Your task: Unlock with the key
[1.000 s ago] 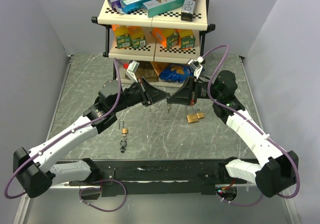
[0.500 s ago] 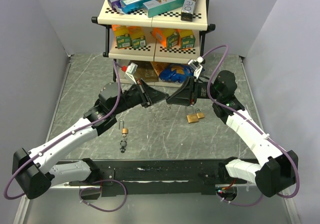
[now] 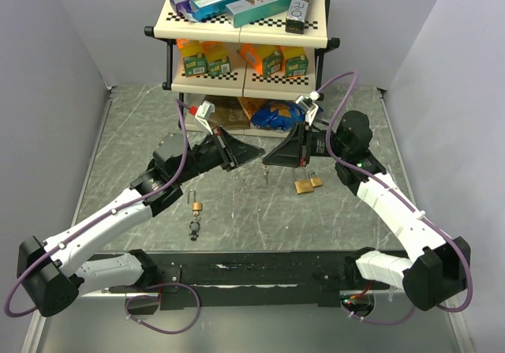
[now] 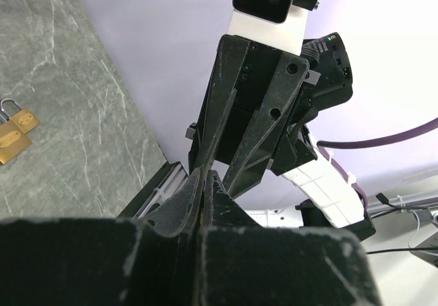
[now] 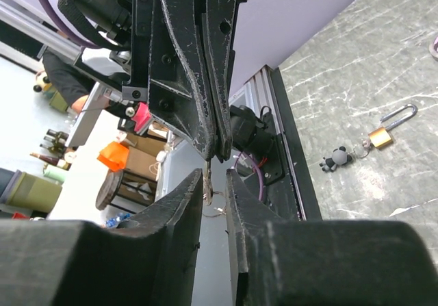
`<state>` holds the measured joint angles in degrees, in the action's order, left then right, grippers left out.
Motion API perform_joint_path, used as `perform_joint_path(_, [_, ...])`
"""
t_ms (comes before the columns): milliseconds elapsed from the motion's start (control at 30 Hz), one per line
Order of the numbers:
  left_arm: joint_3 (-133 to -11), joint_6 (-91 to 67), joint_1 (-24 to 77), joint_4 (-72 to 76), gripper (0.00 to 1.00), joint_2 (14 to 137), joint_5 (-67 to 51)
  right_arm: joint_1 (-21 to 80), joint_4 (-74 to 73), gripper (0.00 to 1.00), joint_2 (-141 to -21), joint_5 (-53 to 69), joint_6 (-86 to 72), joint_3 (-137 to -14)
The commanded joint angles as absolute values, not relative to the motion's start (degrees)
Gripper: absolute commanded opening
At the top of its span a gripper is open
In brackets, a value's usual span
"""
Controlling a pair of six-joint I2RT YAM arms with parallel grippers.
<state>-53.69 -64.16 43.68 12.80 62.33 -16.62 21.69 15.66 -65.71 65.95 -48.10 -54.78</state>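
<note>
A small key (image 5: 207, 183) on a thin wire ring hangs from the tips of my left gripper (image 5: 213, 152), which is shut on it. My right gripper (image 5: 213, 171) faces it tip to tip, its jaws open with the key in the gap between them. In the top view both grippers, left (image 3: 258, 154) and right (image 3: 267, 159), meet above the middle of the table and the key (image 3: 266, 176) dangles below them. Two brass padlocks (image 3: 305, 184) lie on the table just right of the grippers, also visible in the left wrist view (image 4: 12, 133).
A third small brass padlock (image 3: 196, 205) with a panda charm (image 3: 194, 228) lies left of centre; the right wrist view shows that padlock (image 5: 383, 136) too. A three-tier shelf (image 3: 245, 29) with boxes stands at the back. The black rail (image 3: 252, 274) runs along the near edge.
My right gripper's jaws have parted around the key. The left arm has shifted slightly to the left, still shut on the key, which hangs a little lower.
</note>
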Motion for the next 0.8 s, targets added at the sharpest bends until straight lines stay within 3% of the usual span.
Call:
perform_joint_path(0, [-54.1, -64.3, 43.6, 15.7, 0.01, 61.1, -16.0, 21.3, 18.1, 0.26, -64.9, 67.1, -47.8, -54.6])
perform_joint_path(467, [-54.0, -64.4, 43.5, 15.7, 0.01, 60.8, -15.3, 21.3, 18.5, 0.26, -65.6, 68.3, -48.2, -54.7])
perform_joint_path(667, [-54.0, -64.3, 43.6, 15.6, 0.01, 61.0, -15.3, 21.4, 19.0, 0.14, -65.8, 68.6, -48.4, -54.6])
perform_joint_path(767, [-54.1, -64.4, 43.6, 15.6, 0.01, 60.9, -15.0, 21.4, 18.6, 0.0, -65.8, 68.4, -48.3, -54.7])
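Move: The key that the right hand goes for sticks back from the left fingertips, almost between the right fingers: about 1 cm ahead of the right hand point and some 2 cm back from the left's. Some 32 cm below the right hand, on the table, the larger closed padlock lies about 11 cm right and 2 ahead, the smaller about 14 right and 4 ahead; the open padlock lies roughly 18 left and 4 back. Right hand eases back barely 0.5 cm and closes on the key, which the still left hand keeps pinched. ##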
